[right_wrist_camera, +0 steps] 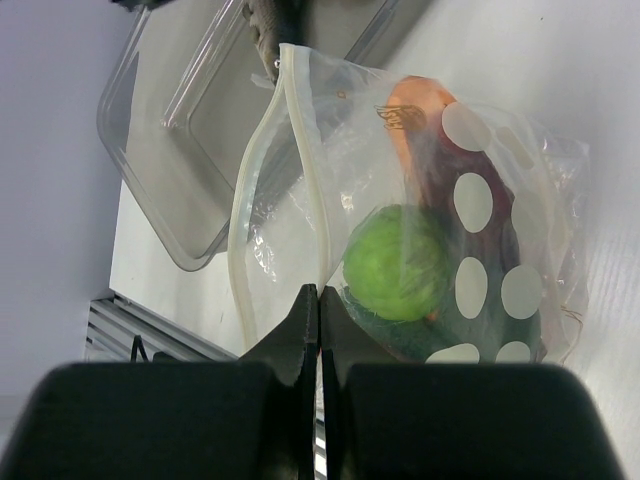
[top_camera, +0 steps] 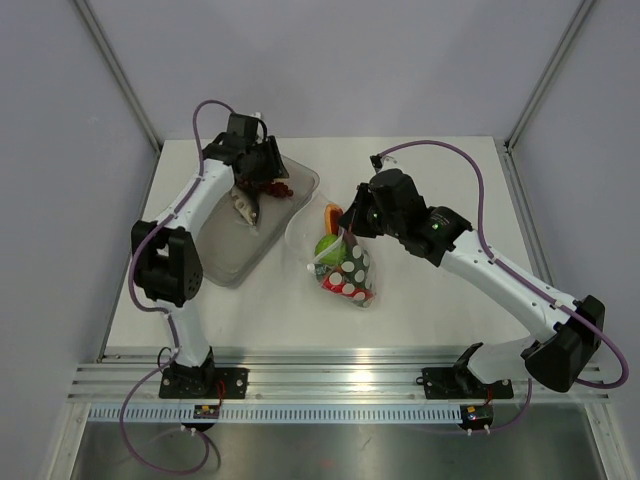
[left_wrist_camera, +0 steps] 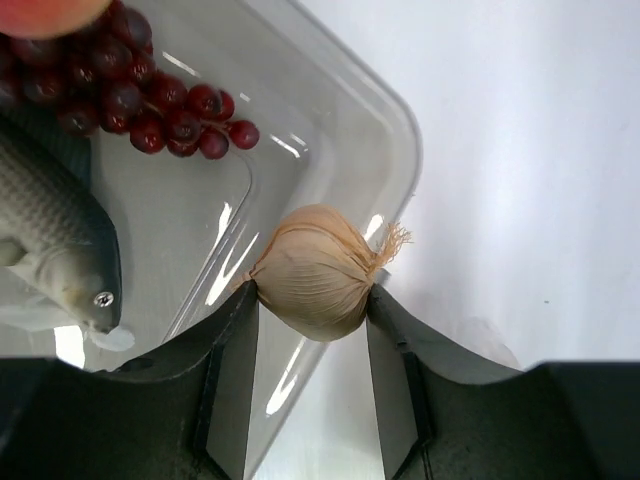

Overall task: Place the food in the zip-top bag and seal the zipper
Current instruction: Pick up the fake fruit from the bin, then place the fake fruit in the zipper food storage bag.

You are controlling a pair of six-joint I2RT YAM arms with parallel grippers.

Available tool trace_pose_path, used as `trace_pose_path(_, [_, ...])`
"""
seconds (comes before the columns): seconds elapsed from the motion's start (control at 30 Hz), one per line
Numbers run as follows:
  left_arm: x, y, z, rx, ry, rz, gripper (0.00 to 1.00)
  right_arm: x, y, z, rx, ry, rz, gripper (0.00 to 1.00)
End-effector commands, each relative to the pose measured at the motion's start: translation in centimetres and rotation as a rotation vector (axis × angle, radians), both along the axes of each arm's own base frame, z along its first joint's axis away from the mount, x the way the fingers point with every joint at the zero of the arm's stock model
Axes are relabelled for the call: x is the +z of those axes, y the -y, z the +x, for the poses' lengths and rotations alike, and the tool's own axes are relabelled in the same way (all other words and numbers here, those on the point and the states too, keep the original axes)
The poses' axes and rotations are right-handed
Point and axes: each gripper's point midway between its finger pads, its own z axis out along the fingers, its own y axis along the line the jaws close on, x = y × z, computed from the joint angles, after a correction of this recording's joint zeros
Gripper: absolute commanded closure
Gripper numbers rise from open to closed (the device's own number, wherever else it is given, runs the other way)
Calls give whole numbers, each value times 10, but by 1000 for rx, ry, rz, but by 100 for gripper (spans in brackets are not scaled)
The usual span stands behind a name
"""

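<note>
The clear spotted zip-top bag [top_camera: 352, 268] lies mid-table, its mouth open toward the tray. My right gripper [right_wrist_camera: 319, 300] is shut on the bag's mouth edge, at the zipper strip [right_wrist_camera: 305, 160]. Inside the bag [right_wrist_camera: 480, 250] are a light-green lime [right_wrist_camera: 397, 263], a dark-green cucumber [right_wrist_camera: 400, 335] and an orange-red wedge [right_wrist_camera: 415, 105]. My left gripper [left_wrist_camera: 312, 300] is shut on a light-brown onion, held over the tray's rim [left_wrist_camera: 400, 130]. Dark-red grapes [left_wrist_camera: 150, 105] and a peach [left_wrist_camera: 50, 12] lie in the tray.
The clear grey tray [top_camera: 232, 262] stands at the back left, left of the bag. A grey toy fish [left_wrist_camera: 55, 240] lies in it beside the grapes. Metal rails run along the table's near edge.
</note>
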Motion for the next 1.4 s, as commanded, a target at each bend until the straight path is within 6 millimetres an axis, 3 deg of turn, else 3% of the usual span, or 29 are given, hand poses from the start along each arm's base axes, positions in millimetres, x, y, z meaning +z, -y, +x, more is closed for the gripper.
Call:
trace_pose_path(0.0, [60, -8, -17, -44, 126, 18, 64, 21, -2, 3, 0, 48, 58, 100])
trace_pose_path(0.23, [114, 0, -77, -154, 192, -9, 64, 20, -10, 8, 9, 47, 71, 100])
trace_pose_path(0.43, [133, 19, -131, -284, 200, -63, 64, 23, -17, 9, 31, 50, 88, 100])
trace_pose_path(0.67, [129, 48, -174, -428, 178, -116, 65, 23, -17, 9, 31, 52, 87, 100])
trace_pose_path(0.83, [107, 57, -194, -486, 142, -160, 65, 22, -18, 8, 34, 49, 88, 100])
trace_pose_path(1.07, [97, 92, -186, -524, 126, -249, 64, 23, -19, 9, 31, 45, 102, 100])
trace_pose_path(1.13, [87, 102, -180, -529, 93, -247, 53, 23, -18, 8, 30, 45, 103, 100])
trace_pose_path(1.23, [72, 109, -180, -559, 36, -215, 20, 27, -15, 7, 22, 54, 102, 100])
trace_pose_path(1.33, [73, 107, -183, -570, 40, -174, 7, 27, -10, 5, 15, 56, 95, 100])
trace_pose_path(1.37, [82, 103, -182, -559, 72, -161, 6, 26, -9, 4, 14, 55, 96, 100])
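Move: The bag's open mouth, where the left hand's onion is to go, lies some 15 cm back and 8 cm to the right of that hand, at about its height or slightly higher. The green cabbage inside is about 18 cm back, 12 cm right and 7 cm lower, while the fish in the bin is roughly level with the left hand, 8 cm left and 14 cm below. From the right hand, the mouth is about 4 cm ahead, 7 cm left and 6 cm lower. Still pinching the onion, the left hand swings back some 18 cm and right about 10 cm, arching roughly 13 cm up and sinking most of that again as it leaves the bin for the bag's open mouth and turns about 30 degrees clockwise. Over the mouth its fingers spread wide and let go of the onion, while the shut right hand keeps its pinch on the bag's rim, shifting only about a centimetre left. ##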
